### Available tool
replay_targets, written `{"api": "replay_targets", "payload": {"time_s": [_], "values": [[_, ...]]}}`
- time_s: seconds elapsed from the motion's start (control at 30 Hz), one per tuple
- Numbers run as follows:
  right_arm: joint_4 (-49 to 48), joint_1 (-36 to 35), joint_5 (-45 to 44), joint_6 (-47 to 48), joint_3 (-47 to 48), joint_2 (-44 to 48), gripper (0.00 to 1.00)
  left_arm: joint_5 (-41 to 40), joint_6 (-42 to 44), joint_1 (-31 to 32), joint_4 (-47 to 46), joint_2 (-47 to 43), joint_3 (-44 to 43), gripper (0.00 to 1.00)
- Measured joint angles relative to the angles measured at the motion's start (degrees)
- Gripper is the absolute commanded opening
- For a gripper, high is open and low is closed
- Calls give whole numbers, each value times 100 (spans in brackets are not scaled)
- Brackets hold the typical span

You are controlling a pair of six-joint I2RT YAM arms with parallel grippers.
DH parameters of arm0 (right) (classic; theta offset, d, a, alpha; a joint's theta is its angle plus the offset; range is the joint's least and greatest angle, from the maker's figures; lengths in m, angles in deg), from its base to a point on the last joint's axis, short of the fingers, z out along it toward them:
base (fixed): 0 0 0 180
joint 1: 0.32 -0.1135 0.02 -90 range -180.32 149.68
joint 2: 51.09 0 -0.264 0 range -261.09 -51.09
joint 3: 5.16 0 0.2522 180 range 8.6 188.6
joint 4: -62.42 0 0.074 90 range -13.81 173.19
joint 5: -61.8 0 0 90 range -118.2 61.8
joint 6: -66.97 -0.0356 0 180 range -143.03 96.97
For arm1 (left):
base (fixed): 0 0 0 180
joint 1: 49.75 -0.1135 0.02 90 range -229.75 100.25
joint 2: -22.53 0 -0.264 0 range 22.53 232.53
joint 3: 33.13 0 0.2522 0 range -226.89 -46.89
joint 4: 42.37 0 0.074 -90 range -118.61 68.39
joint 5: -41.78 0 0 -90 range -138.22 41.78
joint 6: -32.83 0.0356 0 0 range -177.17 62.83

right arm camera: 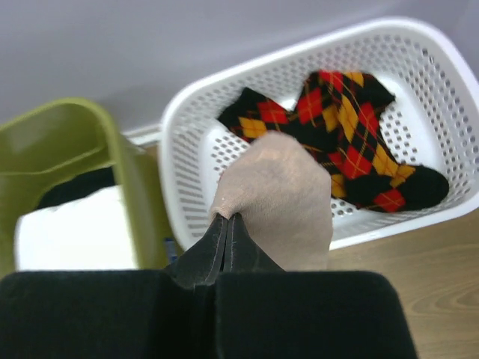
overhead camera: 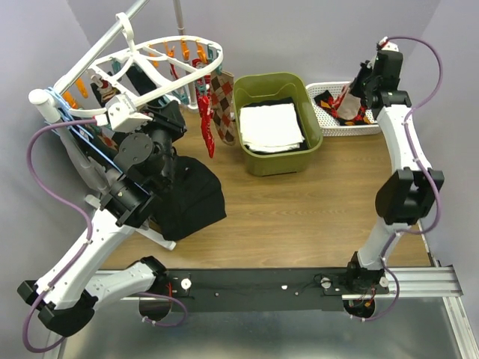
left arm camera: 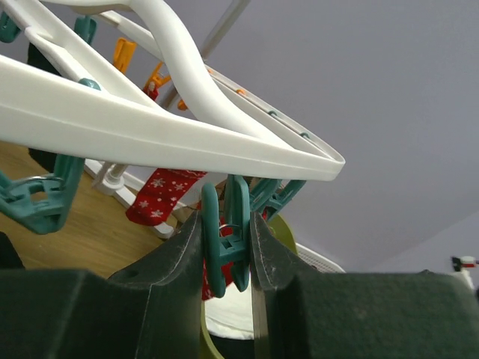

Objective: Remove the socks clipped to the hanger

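The white oval hanger (overhead camera: 150, 46) hangs at the back left, with teal and orange clips under its rim (left arm camera: 150, 134). My left gripper (left arm camera: 227, 224) is shut on a teal clip (left arm camera: 213, 247) hanging below that rim. A red snowflake sock (left arm camera: 161, 194) dangles just behind the clip. From above, the red sock (overhead camera: 206, 127) and a diamond-patterned sock (overhead camera: 222, 105) hang side by side. My right gripper (right arm camera: 227, 218) is shut on a beige sock (right arm camera: 281, 202), held over the white mesh basket (right arm camera: 179, 120). A black, red and yellow argyle sock (right arm camera: 337, 127) lies in that basket.
An olive-green bin (overhead camera: 245, 105) holding a folded white cloth (overhead camera: 271, 126) stands between the hanger and the basket (overhead camera: 322, 88). A large black garment (overhead camera: 191, 198) lies under the left arm. The hanger's stand pole (overhead camera: 179, 19) rises at the back.
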Motion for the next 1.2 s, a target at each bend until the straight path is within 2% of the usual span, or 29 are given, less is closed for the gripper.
{"api": "replay_targets", "payload": {"time_s": [0.27, 0.3, 0.33, 0.37, 0.4, 0.47, 0.6, 0.77, 0.9, 1.07, 1.2], "values": [[-68, 332, 216, -120, 835, -1744, 2, 302, -118, -4, -79, -168, 247, 0], [-83, 348, 254, -136, 1045, -2037, 9, 337, -129, -4, -79, -170, 247, 0], [-74, 352, 286, -149, 1117, -2166, 25, 387, -162, -4, -76, -175, 247, 0], [-68, 361, 339, -177, 1217, -2343, 65, 428, -203, -4, -61, -184, 247, 0], [-70, 367, 374, -188, 1285, -2459, 75, 479, -240, -4, -33, -199, 247, 0], [7, 374, 422, -269, 1460, -2656, 85, 551, -323, -4, -35, -243, 280, 0], [166, 367, 564, -354, 1534, -2653, 88, 616, -435, -7, -94, -411, 498, 0], [109, 28, 662, -214, 264, -1587, 90, 629, -538, -11, -103, -409, 584, 0], [-238, -925, 848, 48, -907, -192, 95, 632, -584, -11, -103, -444, 586, 0], [-1207, -2247, 1429, 481, -2026, 1261, 100, 632, -605, -11, -101, -575, 603, 0], [-1875, -3064, 1652, 844, -2476, 1617, 100, 632, -643, -11, -94, -686, 629, 0]]}}
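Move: The white basket, where the pale sock held by the right hand is to go, lies some 6 cm ahead of that hand, 4 cm to its right and 20 cm below. The green bin stands about 23 cm to the hand's left, level with it, 21 cm lower; the hanging red sock is roughly 45 cm left, 20 cm back and 5 cm higher. A teal clip sits between the left fingers; from them the basket is about 30 cm ahead, 55 cm right and 37 cm down. The pale sock, still pinched by the right hand, is lowered about 15 cm and carried 8 cm forward into the white basket, where the fingers open wide and let go. The emptied hand then climbs and sweeps left and back, over the green bin towards the hanging red sock, turning some 50 degrees counter-clockwise. The left hand keeps its pinch on the teal clip, easing slightly back. ##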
